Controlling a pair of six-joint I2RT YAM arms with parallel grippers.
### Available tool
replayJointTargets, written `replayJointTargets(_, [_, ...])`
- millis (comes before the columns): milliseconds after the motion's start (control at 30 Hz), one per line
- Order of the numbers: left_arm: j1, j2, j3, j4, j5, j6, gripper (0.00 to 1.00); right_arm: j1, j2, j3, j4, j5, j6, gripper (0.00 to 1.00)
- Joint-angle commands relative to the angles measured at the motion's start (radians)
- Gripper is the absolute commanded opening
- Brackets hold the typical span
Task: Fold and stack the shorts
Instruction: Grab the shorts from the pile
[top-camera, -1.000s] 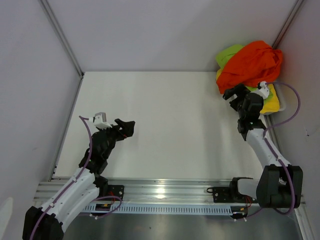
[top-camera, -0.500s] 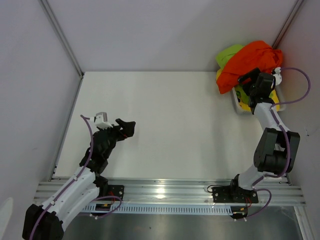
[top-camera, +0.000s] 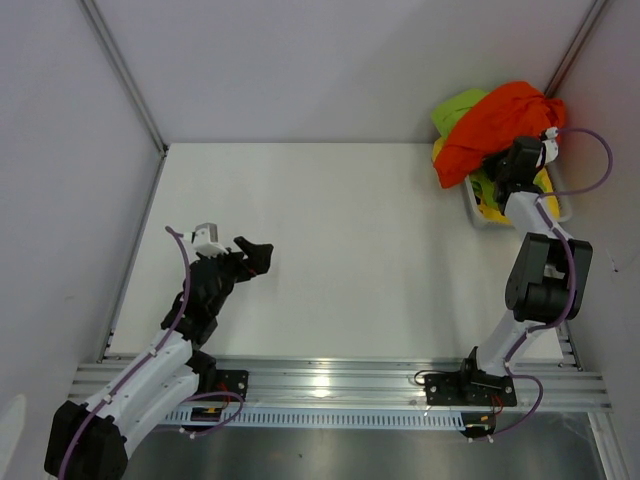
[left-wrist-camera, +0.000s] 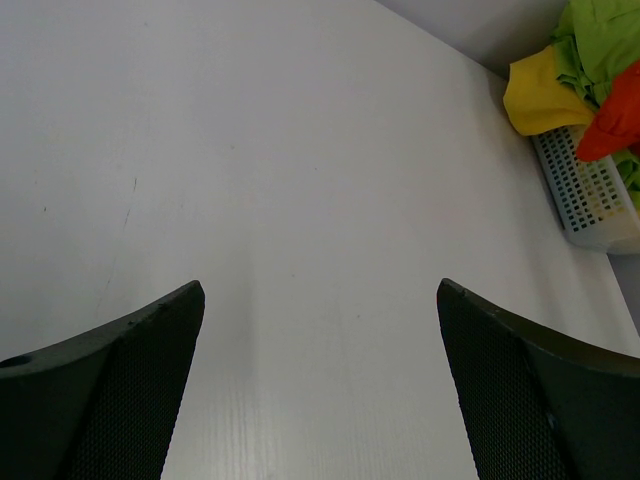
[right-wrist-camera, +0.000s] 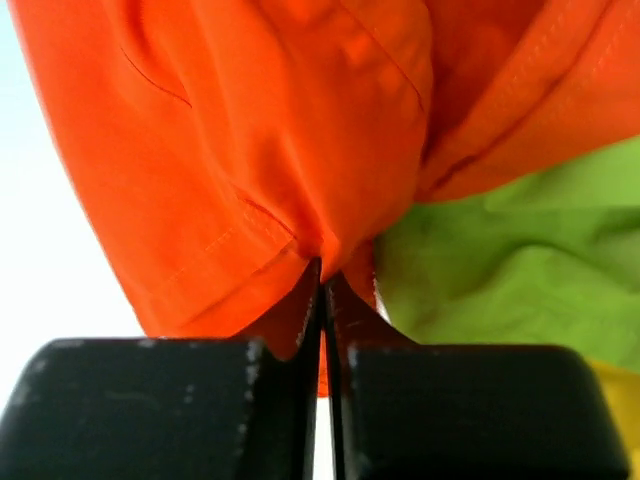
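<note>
A heap of shorts fills the white basket (top-camera: 556, 210) at the far right corner. The orange shorts (top-camera: 500, 125) lie on top, over lime green shorts (top-camera: 456, 105) and yellow shorts (top-camera: 545, 205). My right gripper (top-camera: 508, 165) is at the heap's near edge, shut on a fold of the orange shorts (right-wrist-camera: 250, 150); in the right wrist view my gripper (right-wrist-camera: 322, 275) pinches that orange cloth, with green fabric (right-wrist-camera: 500, 270) to its right. My left gripper (top-camera: 255, 255) hovers open over bare table at the left, with nothing between its fingers (left-wrist-camera: 120, 390).
The white table (top-camera: 330, 250) is walled by grey panels at the back and sides. A metal rail (top-camera: 330, 380) runs along the near edge. In the left wrist view the basket (left-wrist-camera: 590, 195) with the coloured cloth sits far off at the upper right.
The right arm reached back to the heap and its gripper shut on the orange shorts. The left arm has barely moved.
</note>
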Motion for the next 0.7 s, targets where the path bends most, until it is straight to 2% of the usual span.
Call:
replayJointTargets(0, [-0.005, 0.01, 0.047, 0.035, 0.009, 0.002, 0.99, -0.004, -0.019, 0.092, 0.041, 0.007, -0.004, 0.0])
replayJointTargets(133, [-0.005, 0.012, 0.045, 0.038, 0.014, 0.003, 0.99, -0.002, -0.085, 0.135, -0.022, 0.027, -0.005, 0.0])
replayJointTargets(300, [-0.005, 0.017, 0.044, 0.041, 0.019, 0.0, 0.99, 0.019, -0.203, 0.162, -0.021, -0.018, -0.027, 0.0])
replayJointTargets(667, [-0.005, -0.003, 0.042, 0.046, 0.039, 0.002, 0.99, 0.057, -0.476, 0.389, -0.053, -0.212, -0.137, 0.0])
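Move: The right hand already has a fold of the red shorts pinched; their middle lies about 6 cm ahead, 3 cm to its right and 2 cm higher. A green bundle sits some 9 cm ahead and 8 cm to the hand's left; yellow shorts are about 7 cm back, 11 cm right and 8 cm lower, and the basket's middle is 4 cm back, 5 cm right, 12 cm down. From the idle left hand the red shorts are roughly 32 cm ahead, 56 cm right, 7 cm up. With its fingers still shut on the fold of red shorts, the right hand draws them upward away from the basket, slowly at first and then fast, about 29 cm in all. After barely edging forward it swings back towards its base by some 9 cm and drifts about 5 cm left as it climbs, the fingers tipping up by roughly 30 degrees. ##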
